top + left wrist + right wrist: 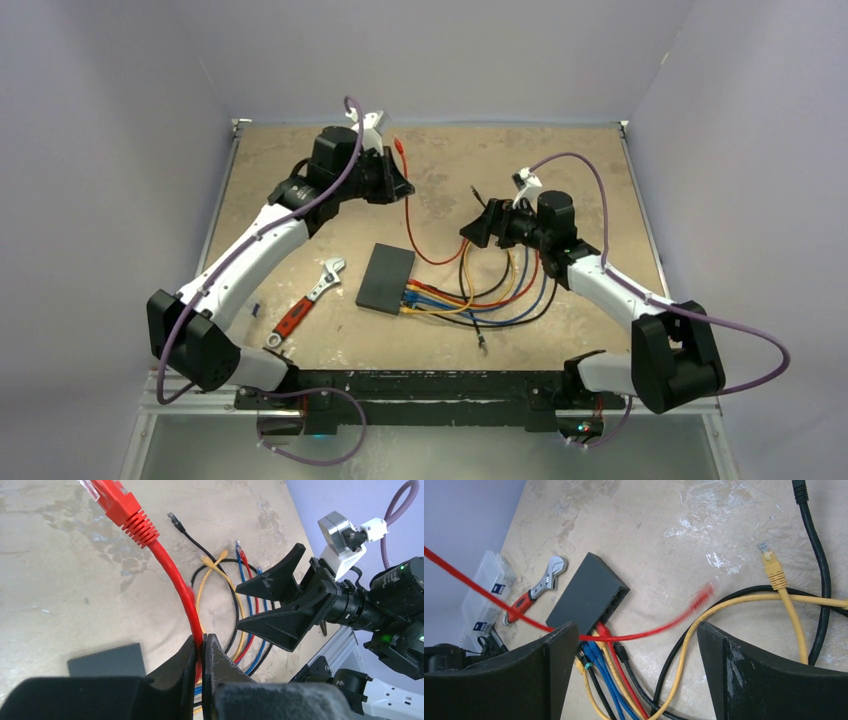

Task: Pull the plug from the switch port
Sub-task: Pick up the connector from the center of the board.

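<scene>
The flat black switch (385, 277) (586, 592) lies mid-table, with several coloured plugs (596, 645) in the sockets along its right edge. My left gripper (398, 187) (204, 641) hovers behind it, shut on a red cable (175, 585). That cable's red plug (117, 505) (400, 147) sticks up free in the air. My right gripper (476, 230) (636, 630) (238, 606) is open above the cable bundle, right of the switch, holding nothing. The red cable (639, 635) passes between its fingers, and its far end (701, 599) is blurred.
A red-handled wrench (305, 302) (536, 587) lies left of the switch. Loose yellow, blue, black and red cables (500, 295) loop on the table to its right. A clear plastic box (484, 592) sits at the table's left edge.
</scene>
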`<state>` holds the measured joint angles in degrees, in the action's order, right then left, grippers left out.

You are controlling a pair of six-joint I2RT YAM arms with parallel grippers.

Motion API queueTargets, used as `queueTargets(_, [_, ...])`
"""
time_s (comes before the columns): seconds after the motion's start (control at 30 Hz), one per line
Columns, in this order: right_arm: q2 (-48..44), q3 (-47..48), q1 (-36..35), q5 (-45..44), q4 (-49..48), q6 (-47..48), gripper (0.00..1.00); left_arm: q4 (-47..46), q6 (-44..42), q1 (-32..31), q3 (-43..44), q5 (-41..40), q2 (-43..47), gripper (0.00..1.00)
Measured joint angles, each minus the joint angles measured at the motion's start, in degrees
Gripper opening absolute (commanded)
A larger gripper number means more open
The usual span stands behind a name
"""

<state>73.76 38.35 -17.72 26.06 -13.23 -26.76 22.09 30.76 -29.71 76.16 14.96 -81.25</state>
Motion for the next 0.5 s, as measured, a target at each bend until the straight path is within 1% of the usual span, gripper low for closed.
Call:
queueTargets(0.17, [0.0,0.0,0.11,-0.02,-0.02,0.0,0.92,2.4,-1.49,3.21,2.29,0.48,2.14,0.0])
queueTargets(0.3, [0.04,0.0,0.11,0.0,-0.02,0.0,0.92,1.92,-1.77,6.84,2.36,2.36,3.39,0.0])
queueTargets(0.5, [0.26,0.0,0.11,0.04,-0.09,0.0,0.92,-6.27,2.86,12.5,-1.97,8.11,3.13,0.0])
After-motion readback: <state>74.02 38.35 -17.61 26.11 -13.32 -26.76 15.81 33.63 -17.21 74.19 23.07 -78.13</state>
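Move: Pinched in the left fingers just behind its plug, the red cable is already unplugged; its trailing plug hangs about 11 cm right of that hand and 18 lower. Open board lies ahead-left, roughly 15 cm forward, 20 left and 26 down. The switch is about 6 cm left, level fore-and-aft and 25 below; the wrench 24 left, 8 back and 26 below. From the right hand, that open board is some 16 forward, 34 left and 15 down. Carrying the red cable away from the right gripper and the cable bundle, the left hand sweeps about 6 cm left and some 3.5 cm forward. It climbs roughly 4 cm along the way, then starts to ease down as the forward part picks up. The wrist turns about 10 degrees, partly counter-clockwise, and the closed fingers keep their pinch behind the plug. ##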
